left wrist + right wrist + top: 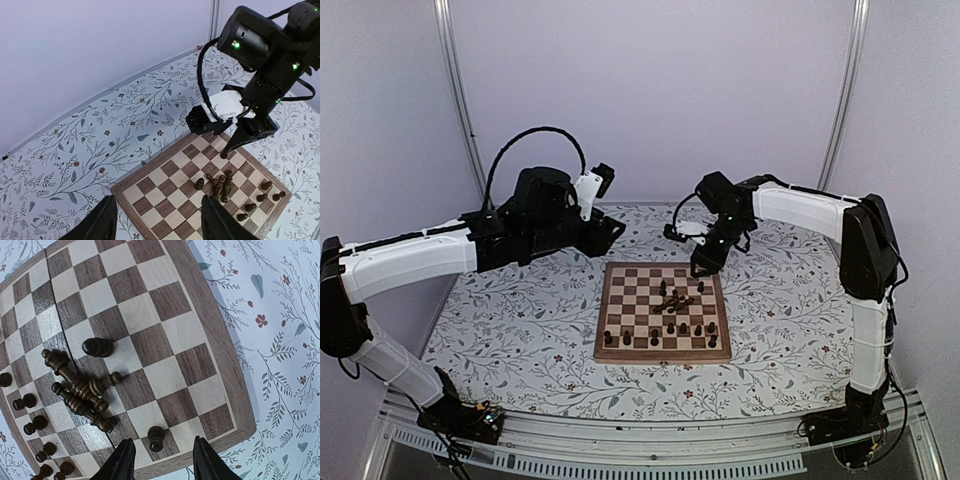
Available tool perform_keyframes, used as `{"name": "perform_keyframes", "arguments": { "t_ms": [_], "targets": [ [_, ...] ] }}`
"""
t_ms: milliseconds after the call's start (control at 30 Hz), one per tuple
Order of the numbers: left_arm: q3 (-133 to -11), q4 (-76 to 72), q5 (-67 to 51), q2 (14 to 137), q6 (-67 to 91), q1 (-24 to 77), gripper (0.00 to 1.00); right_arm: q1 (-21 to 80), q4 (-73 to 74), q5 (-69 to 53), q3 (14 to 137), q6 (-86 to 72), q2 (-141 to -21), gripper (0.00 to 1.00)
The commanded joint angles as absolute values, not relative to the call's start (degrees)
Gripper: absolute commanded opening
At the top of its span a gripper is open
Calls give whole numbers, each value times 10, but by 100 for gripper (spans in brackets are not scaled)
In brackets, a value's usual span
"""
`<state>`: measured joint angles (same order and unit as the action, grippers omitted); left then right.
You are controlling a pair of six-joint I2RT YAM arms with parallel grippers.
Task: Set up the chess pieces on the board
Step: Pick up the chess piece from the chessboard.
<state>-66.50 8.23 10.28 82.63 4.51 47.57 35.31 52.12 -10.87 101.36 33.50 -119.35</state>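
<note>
The wooden board [630, 290] lies mid-table. Several dark chess pieces stand in a row [655, 337] along its near edge. A few more lie in a pile [677, 300] near the middle, also seen in the right wrist view [80, 390]. My right gripper [703, 268] is low over the board's far right corner, open. One small piece [156, 437] stands upright just ahead of its gripper [162, 465], untouched. My left gripper [617, 228] hangs open and empty above the table beyond the board's far left corner. In its own view the left gripper [160, 222] looks down on the board [165, 185].
The floral table surface [520, 330] surrounds the board on all sides. Another piece [97, 346] stands alone beside the pile. The right arm [260, 60] with its white camera bracket fills the upper right of the left wrist view. Pale walls and metal posts [460, 100] close the back.
</note>
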Motion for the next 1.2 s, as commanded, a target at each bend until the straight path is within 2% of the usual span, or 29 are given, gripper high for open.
{"name": "perform_keyframes", "arguments": {
  "t_ms": [0, 300, 500, 700, 967, 1167],
  "targets": [
    [-679, 81, 102, 811, 44, 475, 59, 343, 505, -104, 981, 326, -1180, 45],
    [-679, 82, 102, 811, 44, 476, 59, 343, 506, -102, 976, 323, -1198, 47],
    [-679, 82, 102, 811, 43, 476, 59, 343, 512, -106, 987, 321, -1214, 43],
    [-679, 82, 101, 809, 42, 477, 59, 343, 519, -117, 988, 323, -1222, 35],
    [-679, 82, 101, 809, 41, 478, 59, 343, 530, -121, 1001, 323, -1223, 11],
    [-679, 82, 103, 809, 41, 478, 59, 363, 542, -112, 1008, 335, -1188, 6]
  ]
}}
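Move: The small upright chess piece near the board's right edge, third row from the far side, stands about 5 cm below the right hand, 2 cm to its right and 1 cm back. A taller standing piece is 9 cm left of that piece and level with it; the heap of lying pieces is centred some 8 cm left of it and 5 cm nearer. From the left hand the small piece is about 17 cm right, 2 cm ahead and 21 cm below. The small upright piece gets pinched from above: the half-open right hand sinks towards it, shifting about 2 cm right, pauses briefly, then goes on down until nearly 4 cm lower. As the last of the descent runs out the fingers close on the piece's upper part, and the hand then starts back up by about 1 cm, keeping its pinch. ##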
